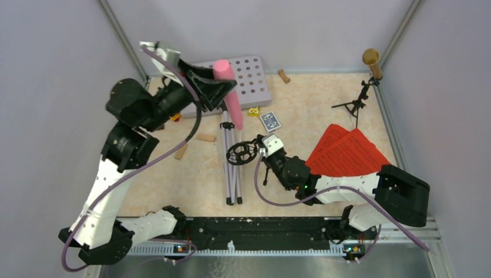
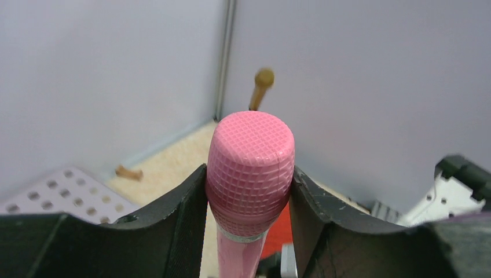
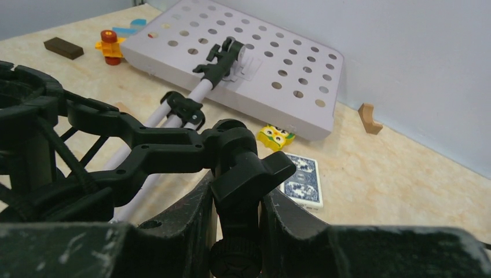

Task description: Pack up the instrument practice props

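Note:
The pink microphone [image 1: 231, 101] hangs head-up above the table, its ribbed head [image 2: 250, 168] clamped between the fingers of my left gripper [image 1: 223, 87], which is shut on it. My right gripper [image 1: 259, 152] is shut on the stem of a black ring-shaped mic holder [image 1: 240, 152]. The grey hole-punched tray [image 1: 252, 78] lies at the back, with its silver tripod pole [image 1: 231, 168] running toward me. Red sheet-music pages [image 1: 347, 152] lie at the right. The gold microphone [image 1: 372, 61] stands on a black tripod [image 1: 354, 104] in the far right corner.
A blue card deck [image 1: 270, 121] and a yellow toy [image 3: 276, 137] lie just in front of the tray. Wooden blocks [image 1: 205, 138] are scattered left of the pole, and another block [image 1: 283, 76] lies by the back wall. Grey walls enclose the table on three sides.

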Available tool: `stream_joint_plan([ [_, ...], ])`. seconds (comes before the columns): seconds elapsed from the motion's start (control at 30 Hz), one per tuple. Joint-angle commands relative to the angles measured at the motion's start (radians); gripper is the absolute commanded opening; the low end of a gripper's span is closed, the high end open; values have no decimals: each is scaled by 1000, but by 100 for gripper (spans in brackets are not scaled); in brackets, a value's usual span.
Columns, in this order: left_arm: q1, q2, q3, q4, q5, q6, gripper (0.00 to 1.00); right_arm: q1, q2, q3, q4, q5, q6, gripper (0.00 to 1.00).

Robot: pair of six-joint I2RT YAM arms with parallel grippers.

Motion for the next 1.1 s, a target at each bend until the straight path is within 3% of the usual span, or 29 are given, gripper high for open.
stream_joint_plan([
  [0.0, 1, 61, 304, -115, -96, 73, 0, 14, -90, -18, 77, 51, 35, 0],
  [0.13, 1, 117, 447, -219, -162, 90, 0, 15, -194, -46, 46, 100, 47, 0],
  [0.27, 1, 92, 346, -240, -247, 59, 0, 13, -374, -54, -75, 163, 71, 0],
  [0.4, 1, 93, 252, -273, -249, -10, 0, 11, -590, 7, -331, 303, 142, 0],
  [0.53, 1, 30, -32, -48, -144, -116, 0, 5, -751, 164, -731, 380, 282, 0],
  [0.7, -47, 69, -329, 218, -39, -259, 0, 4, -820, 261, -1019, 424, 377, 0],
  [0.8, -170, 134, -379, 227, -187, -236, 0, 5, -864, 245, -1047, 436, 399, 0],
  [1.07, -182, 286, -508, 257, -323, -369, 0, 5, -908, 244, -1101, 414, 459, 0],
])
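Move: The pink tube, already clear of the black ring stand, is in the left hand. The open table to the right of the folded music stand lies roughly 50 cm below that hand, 10 cm to its right and about level ahead. The folded stand's middle is some 14 cm ahead and 6 cm left, and the card deck about 32 cm ahead and 12 cm right, both near table height. From the right hand, which holds the ring stand, the red sheets lie about 9 cm ahead, 39 cm right and 20 cm down; the red owl block is 4 cm back, 15 cm right, equally low. The pink tube, kept in the left fingers, is first lifted another 11 cm or so and slightly left, then swept far down and rightward, ending about 27 cm lower, towards the open table beside the folded stand, the wrist tipping forward nearly 40 degrees. The right hand keeps its grip on the ring stand and carries it some 21 cm right, rising then easing down a little, towards the red sheets, rolling its left side up and turning clockwise. ##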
